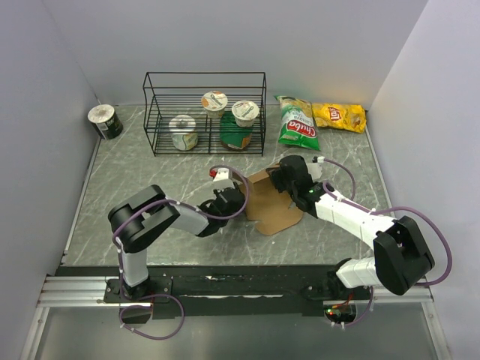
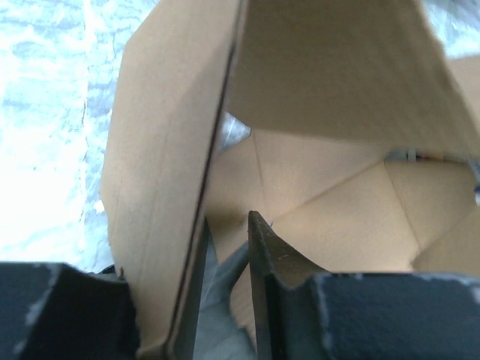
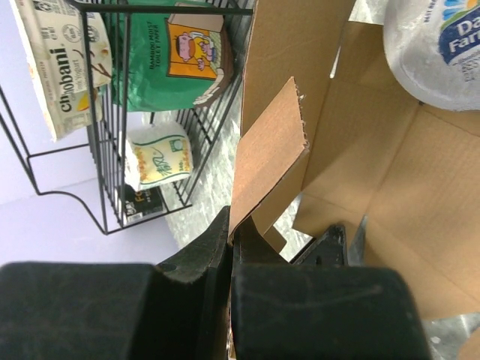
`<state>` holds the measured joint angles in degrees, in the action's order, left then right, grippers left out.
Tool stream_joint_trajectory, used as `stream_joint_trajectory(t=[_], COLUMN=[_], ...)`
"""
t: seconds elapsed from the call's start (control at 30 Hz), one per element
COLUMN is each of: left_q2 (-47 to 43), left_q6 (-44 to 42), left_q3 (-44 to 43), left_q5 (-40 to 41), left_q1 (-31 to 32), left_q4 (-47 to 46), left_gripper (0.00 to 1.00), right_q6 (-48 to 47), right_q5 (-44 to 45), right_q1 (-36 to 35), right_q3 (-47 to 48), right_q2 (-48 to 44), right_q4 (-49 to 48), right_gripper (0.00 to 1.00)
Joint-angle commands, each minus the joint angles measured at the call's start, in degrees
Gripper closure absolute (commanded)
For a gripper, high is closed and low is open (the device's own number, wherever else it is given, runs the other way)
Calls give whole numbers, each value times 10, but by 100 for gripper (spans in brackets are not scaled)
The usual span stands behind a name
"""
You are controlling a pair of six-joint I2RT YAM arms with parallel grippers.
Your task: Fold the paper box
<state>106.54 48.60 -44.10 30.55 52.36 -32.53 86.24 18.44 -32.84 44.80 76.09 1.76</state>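
The paper box is a brown cardboard sheet, partly folded, lying mid-table between both arms. My right gripper is at its far edge. In the right wrist view that gripper is shut on a raised flap, with the box floor beyond. My left gripper is at the box's left edge. In the left wrist view a standing wall runs along the left finger and hides part of it. The left gripper's jaws stand a narrow gap apart, and I cannot make out whether cardboard is pinched.
A black wire rack at the back holds yogurt cups and a green pack. A green chip bag and a yellow one lie back right. A can lies back left. A white printed cup lies by the box.
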Motion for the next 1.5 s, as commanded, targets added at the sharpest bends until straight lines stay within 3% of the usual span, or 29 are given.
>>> stream_joint_trajectory(t=[0.0,0.13,0.47,0.57,0.6,0.67,0.87,0.9,1.03,1.2,1.3,1.33,1.47], left_q2=[-32,-22,-20,-21,-23,-24,-37,-47,-80,-129,-149,-154,-180], left_q6=[-69,-80,-96,-93,-91,-84,-86,-90,-132,-198,-256,-278,-326], left_q3=[41,16,18,16,9,1,-10,-8,0,14,21,23,38], left_q5=[-33,-29,-36,-34,-31,-23,-31,-45,-86,-164,-189,-205,-247], left_q1=[5,4,4,4,4,1,-15,-19,-41,-72,-78,-81,-86], left_q4=[-148,-112,-140,-129,-119,-77,2,11,59,133,170,194,232], left_gripper=[70,78,81,86,94,99,99,99,99,99,99,99,99], right_q6=[-13,-16,-28,-37,-41,-56,-133,-142,-192,-285,-408,-488,-688], right_q5=[22,21,17,12,8,5,-11,-13,-43,-115,-147,-155,-204], right_q1=[0,0,-1,0,0,0,1,0,2,7,17,20,45], right_q3=[14,10,5,4,3,-2,-23,-24,-48,-81,-96,-83,-7], right_q2=[-7,-10,-13,-12,-12,-14,-38,-45,-102,-208,-265,-272,-242], right_q4=[18,17,6,-2,-6,-15,-71,-72,-78,-73,-76,-59,8], right_gripper=[100,100,100,100,100,100,76,51,21,9,4,2,0])
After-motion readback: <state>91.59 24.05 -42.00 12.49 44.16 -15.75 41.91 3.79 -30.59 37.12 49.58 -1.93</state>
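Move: The paper box's side flap stands between the left hand's part-open fingers, its middle about 2 cm ahead and 2 cm above; the flat panels lie some 8 cm right and 2 cm back, 3 cm lower. The right hand already grips the raised far flap at its fingertips. From the right hand, the flat panels lie about 5 cm back, straight below by 15 cm; the small cup is roughly 9 cm right, 3 cm ahead and 12 cm below. Left pinches the side flap, pulls 5 cm left; right opens wide, lifting about 9 cm and backing off. ##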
